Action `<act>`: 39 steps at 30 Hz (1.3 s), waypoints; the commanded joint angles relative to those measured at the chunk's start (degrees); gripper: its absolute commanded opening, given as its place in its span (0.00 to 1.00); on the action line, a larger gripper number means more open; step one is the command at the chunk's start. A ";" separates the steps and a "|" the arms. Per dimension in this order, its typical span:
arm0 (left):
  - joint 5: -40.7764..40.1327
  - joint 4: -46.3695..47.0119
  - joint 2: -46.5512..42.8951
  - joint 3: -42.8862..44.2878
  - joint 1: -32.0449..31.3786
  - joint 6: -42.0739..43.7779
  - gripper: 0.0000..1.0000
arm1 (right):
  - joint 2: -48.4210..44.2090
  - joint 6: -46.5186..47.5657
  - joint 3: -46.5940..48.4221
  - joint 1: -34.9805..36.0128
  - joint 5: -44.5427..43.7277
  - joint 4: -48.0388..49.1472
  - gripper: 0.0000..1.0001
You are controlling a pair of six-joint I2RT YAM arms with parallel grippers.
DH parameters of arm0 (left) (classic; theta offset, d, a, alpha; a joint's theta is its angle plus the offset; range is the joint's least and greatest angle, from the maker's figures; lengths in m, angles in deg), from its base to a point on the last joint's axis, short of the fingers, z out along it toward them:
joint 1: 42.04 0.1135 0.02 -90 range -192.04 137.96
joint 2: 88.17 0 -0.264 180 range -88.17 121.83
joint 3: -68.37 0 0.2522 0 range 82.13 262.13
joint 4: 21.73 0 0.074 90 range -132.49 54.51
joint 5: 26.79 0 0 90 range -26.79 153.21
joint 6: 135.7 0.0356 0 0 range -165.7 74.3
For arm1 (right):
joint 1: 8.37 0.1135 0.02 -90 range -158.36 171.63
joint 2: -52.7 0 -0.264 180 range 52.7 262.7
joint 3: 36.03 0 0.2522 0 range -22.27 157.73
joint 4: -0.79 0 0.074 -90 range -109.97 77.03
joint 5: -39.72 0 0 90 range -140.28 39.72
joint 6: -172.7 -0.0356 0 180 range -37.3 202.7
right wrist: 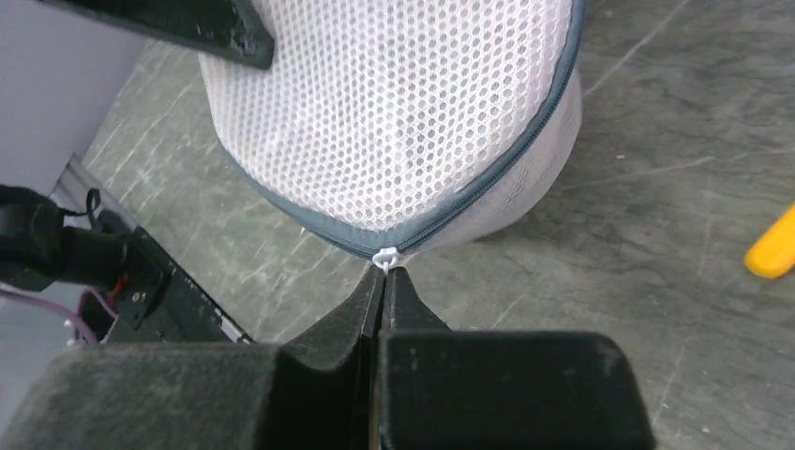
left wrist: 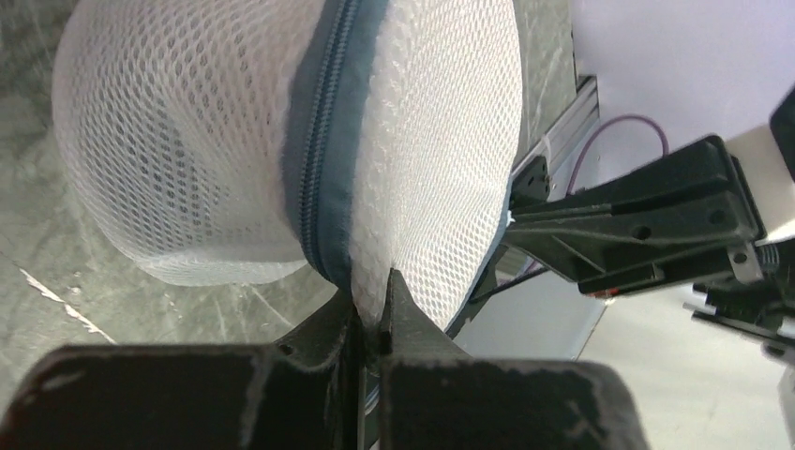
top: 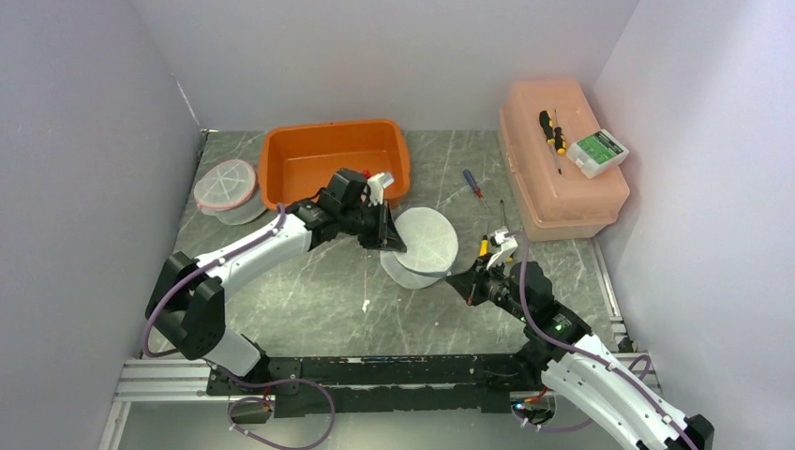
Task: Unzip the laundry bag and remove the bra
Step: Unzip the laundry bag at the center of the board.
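Note:
The laundry bag (top: pixel 429 246) is a round white mesh pouch with a grey-blue zipper (left wrist: pixel 323 141) around its rim, tilted up off the table's middle. My left gripper (left wrist: pixel 373 300) is shut on a fold of its mesh beside the zipper, at the bag's left edge (top: pixel 394 234). My right gripper (right wrist: pixel 384 277) is shut on the small white zipper pull (right wrist: pixel 385 256) at the bag's near right side (top: pixel 466 275). The zipper looks closed along the stretch in view. The bra is hidden.
An orange tub (top: pixel 281 159) sits behind the left arm, a second mesh bag (top: pixel 225 187) to its left. A pink box (top: pixel 562 187) with tools on its lid stands at back right. A screwdriver (top: pixel 473 183) and a yellow-handled tool (right wrist: pixel 773 248) lie near the right gripper.

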 commanded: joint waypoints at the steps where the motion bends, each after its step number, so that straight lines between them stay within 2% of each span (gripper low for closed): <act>1: 7.04 -5.01 -0.18 5.14 2.89 10.96 0.03 | -0.71 1.76 0.83 0.51 4.68 0.88 0.00; 7: 11.68 -0.64 5.25 5.41 3.97 13.09 0.03 | 1.03 0.88 -1.35 1.50 7.25 4.77 0.00; 11: 10.91 -0.50 8.45 5.00 4.27 12.66 0.03 | 2.99 0.25 -2.44 2.09 7.45 6.97 0.00; 12: 10.64 -0.25 8.79 4.49 4.25 11.96 0.06 | 3.27 0.15 -2.72 2.16 7.34 7.22 0.00; 16: 8.95 3.27 6.89 0.68 4.29 7.40 0.37 | 4.00 -0.48 -3.73 2.28 6.03 8.02 0.00; 21: 5.67 7.72 -1.96 -6.62 4.46 -0.08 0.93 | 4.48 -0.82 -3.81 2.41 4.47 8.36 0.00; 26: -1.62 9.72 -10.40 -12.87 3.42 -11.64 0.95 | 4.49 -1.11 -4.17 2.36 2.89 9.01 0.00; 30: -17.10 13.42 -16.21 -18.90 -5.20 -23.44 0.95 | 5.62 -1.58 -4.62 2.42 2.08 10.54 0.00; 34: -26.68 19.11 -16.22 -21.76 -12.25 -32.73 0.95 | 7.26 -1.84 -4.34 2.40 2.19 11.49 0.00; 37: -30.00 20.21 -13.59 -20.67 -14.44 -35.09 0.95 | 7.30 -1.90 -4.59 2.37 2.35 11.82 0.00; 39: -30.09 19.64 -10.99 -18.48 -14.87 -34.60 0.86 | 7.39 -1.74 -4.59 2.46 2.50 11.83 0.00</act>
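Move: The left gripper pinches the left rim of the laundry bag, whose middle lies about 4 cm to its right, 1 cm back and 5 cm below. The white tab held by the right gripper is some 9 cm right and 5 cm back of the left hand, 3 cm lower; the orange bin sits about 18 cm ahead, 15 cm left and 9 cm down. From the right hand, the bag's middle is roughly 5 cm ahead, 6 cm left and 3 cm below. Lower the left gripper with the rim by about 5 cm after a slight lift, open it wide to let go, and ease it out left and up. Then sweep it back towards the base about 5 cm and in to the right, sinking a little and turning some 20 degrees counter-clockwise, to the bag's near-left side. Keep the right fingers shut on the tab while easing down, a little left. ##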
